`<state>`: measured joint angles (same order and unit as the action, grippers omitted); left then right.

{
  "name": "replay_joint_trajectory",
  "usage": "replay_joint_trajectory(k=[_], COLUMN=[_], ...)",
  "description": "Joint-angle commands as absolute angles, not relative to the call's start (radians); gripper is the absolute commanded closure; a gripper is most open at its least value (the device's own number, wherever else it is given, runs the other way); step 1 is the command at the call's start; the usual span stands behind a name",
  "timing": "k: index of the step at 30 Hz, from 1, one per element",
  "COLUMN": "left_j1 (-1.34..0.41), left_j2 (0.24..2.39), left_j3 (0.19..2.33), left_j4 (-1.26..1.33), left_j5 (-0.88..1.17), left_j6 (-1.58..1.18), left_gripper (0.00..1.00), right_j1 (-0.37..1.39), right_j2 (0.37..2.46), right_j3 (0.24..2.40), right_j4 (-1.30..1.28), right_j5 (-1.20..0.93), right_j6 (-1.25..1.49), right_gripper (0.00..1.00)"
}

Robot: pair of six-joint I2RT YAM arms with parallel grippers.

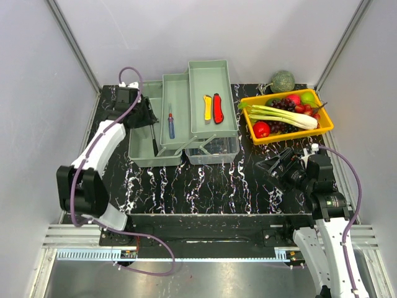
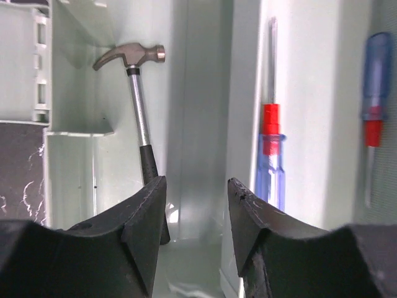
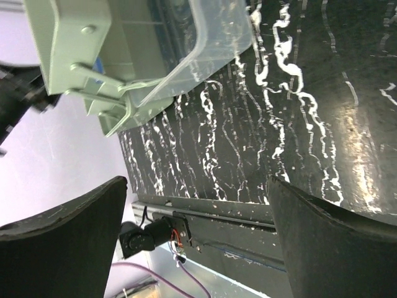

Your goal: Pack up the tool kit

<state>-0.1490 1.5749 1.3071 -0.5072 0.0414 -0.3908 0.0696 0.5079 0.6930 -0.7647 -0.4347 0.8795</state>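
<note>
The pale grey-green toolbox [image 1: 200, 84] stands folded out at the back of the table, its clear part [image 3: 214, 37] at the front. A yellow knife [image 1: 207, 107] and a red knife [image 1: 218, 107] lie in the top tray, and a blue-and-red screwdriver [image 1: 170, 125] lies in the middle tray. My left gripper [image 1: 146, 118] hangs above the low left compartment, open [image 2: 196, 189]. The hammer [image 2: 138, 93] lies on the floor there. Its black grip runs behind the left finger [image 2: 146, 211], not between the jaws. A screwdriver [image 2: 271, 124] shows to the right. My right gripper [image 1: 273, 166] is wide open over bare tabletop [image 3: 198, 186].
An orange-yellow tray [image 1: 291, 138] of fruit and vegetables sits at the back right, with a round green melon [image 1: 283, 81] behind it. Grey walls close in the left, the right and the back. A metal rail [image 1: 205, 248] runs along the near edge between the arm bases.
</note>
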Motion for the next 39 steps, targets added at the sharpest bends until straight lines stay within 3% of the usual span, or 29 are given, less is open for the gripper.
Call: replay_joint_trajectory(k=[1,5,10,14,18,21,26,31,39], left_j1=[-0.144,-0.144,-0.144,-0.146,-0.144,-0.144,-0.146,-0.146,-0.144], left_j2=[1.433,1.339,1.214,1.123,1.071,1.046,1.02,1.019,1.025], left_j3=[1.351,1.348,1.272,1.177,1.128,1.089,1.043,1.043,1.051], left_j4=[-0.532,-0.557,-0.557,-0.497,-0.492,-0.466,-0.439,-0.439,-0.457], left_j5=[0.005,0.043,0.122,0.279,0.308,0.313,0.308,0.308,0.302], left_j6=[-0.406,-0.397,-0.412,-0.41,-0.356,-0.316,-0.311,-0.31,-0.308], left_gripper=[0.52,0.51,0.41,0.27,0.13,0.05,0.03,0.02,0.02], right_j1=[0.075,0.075,0.074,0.072,0.072,0.066,0.006,-0.178,-0.31], right_j2=[0.505,0.515,0.574,0.656,0.814,1.033,1.323,1.411,1.584], right_j3=[0.692,0.695,0.67,0.664,0.725,0.839,0.982,0.997,1.054], right_j4=[-0.824,-0.905,-0.94,-0.853,-0.781,-0.782,-0.79,-0.678,-0.532], right_j5=[-0.295,-0.089,0.246,0.383,0.459,0.465,0.433,0.318,0.169], right_j6=[0.911,0.948,1.081,1.152,1.143,1.108,1.06,1.034,0.953], right_gripper=[0.01,0.01,0.01,0.01,0.01,0.01,0.01,0.14,0.31])
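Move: Near the yellow crate's close side, to the right hand's right, lies the dark-headed hammer: some 16 cm ahead, 19 cm to the right and 19 cm below. The crate's middle is about 28 cm ahead of that hand, 8 cm right and 15 cm lower. Under the left hand, roughly 13 cm down and 1 cm ahead and left, the claw hammer already lies loose in the lower tray; the blue screwdriver sits 4 cm ahead, 7 cm right, 9 cm down. Swinging right and down, then also forward, the empty right hand goes about 22 cm across to the dark-headed hammer, turning some 50 degrees clockwise and tipping to point mostly down, fingers starting to close late; contact can't be made out. Meanwhile the left hand rises clear of the claw hammer, draws back about 10 cm, tips up and opens wide. ##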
